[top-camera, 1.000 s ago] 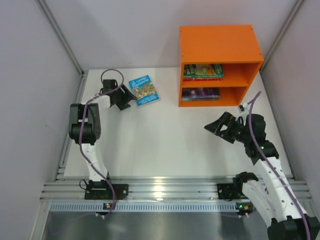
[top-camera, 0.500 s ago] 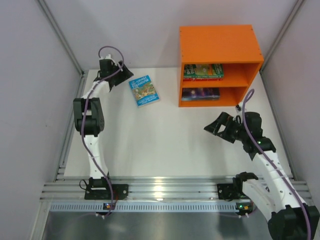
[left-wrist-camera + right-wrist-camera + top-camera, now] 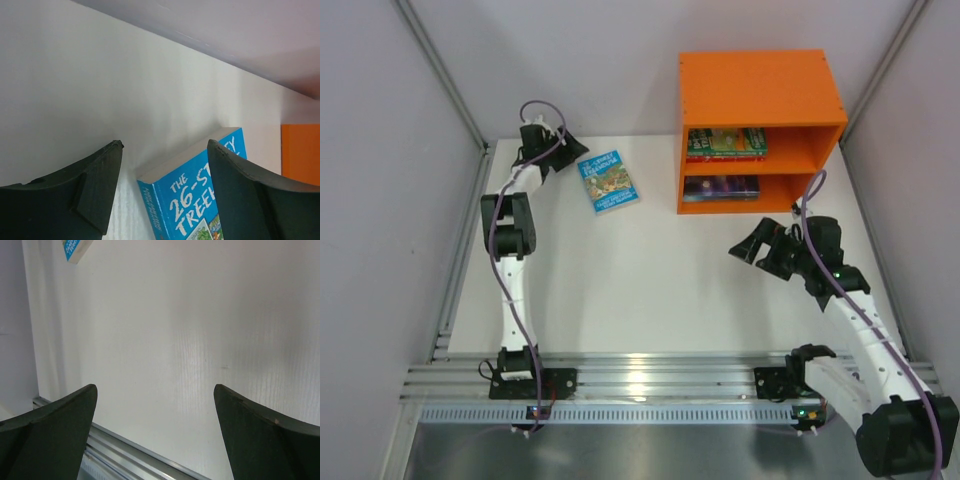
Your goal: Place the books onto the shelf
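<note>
A light-blue illustrated book (image 3: 608,181) lies flat on the white table, left of the orange shelf (image 3: 760,88). My left gripper (image 3: 556,148) hovers open at the table's back left, just left of the book's far corner. In the left wrist view the book's (image 3: 192,192) top corner shows between the open fingers (image 3: 95,192), untouched, beyond the left gripper (image 3: 165,145). Green and red-bordered books (image 3: 725,143) lie in the shelf's upper compartment and a dark purple book (image 3: 720,187) in the lower. My right gripper (image 3: 752,247) is open and empty, in front of the shelf.
White walls close in the table at the back and sides (image 3: 440,120). An aluminium rail (image 3: 640,375) runs along the near edge and shows in the right wrist view as the rail (image 3: 135,447). A corner of the blue book (image 3: 75,249) shows at that view's top left.
My left arm stretched toward the back wall, taking the open gripper from beside the book's left edge to its far corner. The book stayed put. The right arm shifted slightly.
</note>
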Robot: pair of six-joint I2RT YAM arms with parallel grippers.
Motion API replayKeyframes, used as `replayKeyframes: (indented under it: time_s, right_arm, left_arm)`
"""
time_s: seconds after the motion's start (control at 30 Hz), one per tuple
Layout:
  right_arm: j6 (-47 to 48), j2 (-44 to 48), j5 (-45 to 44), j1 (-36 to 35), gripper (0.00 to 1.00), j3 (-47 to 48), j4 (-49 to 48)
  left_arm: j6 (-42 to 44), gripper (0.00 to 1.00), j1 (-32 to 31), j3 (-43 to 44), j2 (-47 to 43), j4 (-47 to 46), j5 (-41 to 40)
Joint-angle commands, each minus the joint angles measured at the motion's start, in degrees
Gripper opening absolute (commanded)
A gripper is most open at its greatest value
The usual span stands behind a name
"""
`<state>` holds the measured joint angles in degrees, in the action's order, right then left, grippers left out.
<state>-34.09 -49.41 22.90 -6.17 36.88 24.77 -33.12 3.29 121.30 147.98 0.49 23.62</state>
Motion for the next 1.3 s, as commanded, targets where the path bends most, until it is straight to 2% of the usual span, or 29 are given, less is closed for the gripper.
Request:
replayKeyframes:
  time_s: [0.0, 0.2, 0.3, 0.37, 0.43, 0.5, 0.53, 0.6, 0.67, 0.8, 0.93, 1.0, 1.13, 1.27]
  right_arm:
    - [0.7, 0.0, -0.7, 0.6, 1.00, 2.1, -2.4]
    - [-0.1, 2.1, -0.1, 0.6, 1.00, 2.4, -2.2]
    - [-1.0, 4.1, 0.0, 0.6, 1.00, 1.6, -1.7]
    - [-1.3, 6.0, 0.6, 0.6, 1.00, 0.5, -1.5]
    - [-2.0, 7.3, 1.0, 0.5, 1.00, -1.0, -1.0]
    - [-3.0, 9.9, 0.8, 0.5, 1.00, -3.1, -1.0]
    - [-3.4, 10.7, 0.8, 0.6, 1.00, -3.7, -1.0]
    - [-4.1, 12.4, 0.9, 0.5, 1.00, -4.8, -0.9]
    - [-4.3, 13.5, 1.6, 0.6, 1.00, -5.1, -0.4]
    - [-4.6, 14.5, 2.2, 0.5, 1.00, -3.8, 0.6]
    - [-5.4, 15.2, 1.7, 0.5, 1.00, -3.0, 0.9]
    - [-5.6, 15.6, 1.7, 0.5, 1.00, -2.8, 1.0]
    - [-5.8, 16.4, 1.5, 0.5, 1.00, -2.8, 1.8]
    - [-6.1, 17.0, 1.1, 0.6, 1.00, -3.2, 2.0]
  left_arm:
    - [-1.2, 0.74, -0.9, 1.1, 0.7, -3.1, 5.8]
    - [-0.5, 0.71, -1.0, -10.3, -4.8, -4.2, 9.5]
    - [-2.3, 0.68, -0.7, -20.4, -9.9, -5.9, 12.9]
    - [-2.3, 0.63, -0.9, -25.2, -15.2, -5.9, 14.0]
    - [-2.5, 0.60, -1.4, -34.7, -22.2, -5.1, 14.2]
    - [-2.2, 0.59, -2.9, -45.2, -27.8, -4.5, 11.6]
    - [-1.7, 0.59, -3.1, -48.3, -32.8, -4.5, 10.9]
    - [0.8, 0.61, -5.7, -53.2, -36.4, -2.2, 6.3]
    - [2.9, 0.64, -5.8, -53.3, -37.9, 2.6, 4.1]
    - [5.2, 0.67, -5.4, -45.9, -35.4, 9.2, -0.7]
    - [5.0, 0.65, -5.5, -38.1, -29.2, 11.9, 1.1]
    - [5.0, 0.61, -5.5, -33.7, -25.7, 16.3, 1.9]
    - [4.8, 0.56, -5.9, -32.4, -23.8, 21.1, -0.1]
    - [5.6, 0.54, -6.5, -36.0, -25.1, 21.1, -1.0]
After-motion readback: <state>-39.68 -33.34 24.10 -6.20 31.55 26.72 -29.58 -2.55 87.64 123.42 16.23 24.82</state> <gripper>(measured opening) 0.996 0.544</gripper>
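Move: The blue book lies about 11 cm back from the left hand, 10 cm to its right and some 4 cm lower, its title end nearest the fingers. The orange shelf's middle is roughly 47 cm to that hand's right, 7 cm back and 12 cm higher. From the right hand the blue book is about 27 cm ahead, 41 cm left and 14 cm below. Left hand sweeps about 22 cm back and rightward against the book, then 5 forward, tipping down, fingers narrowing. ##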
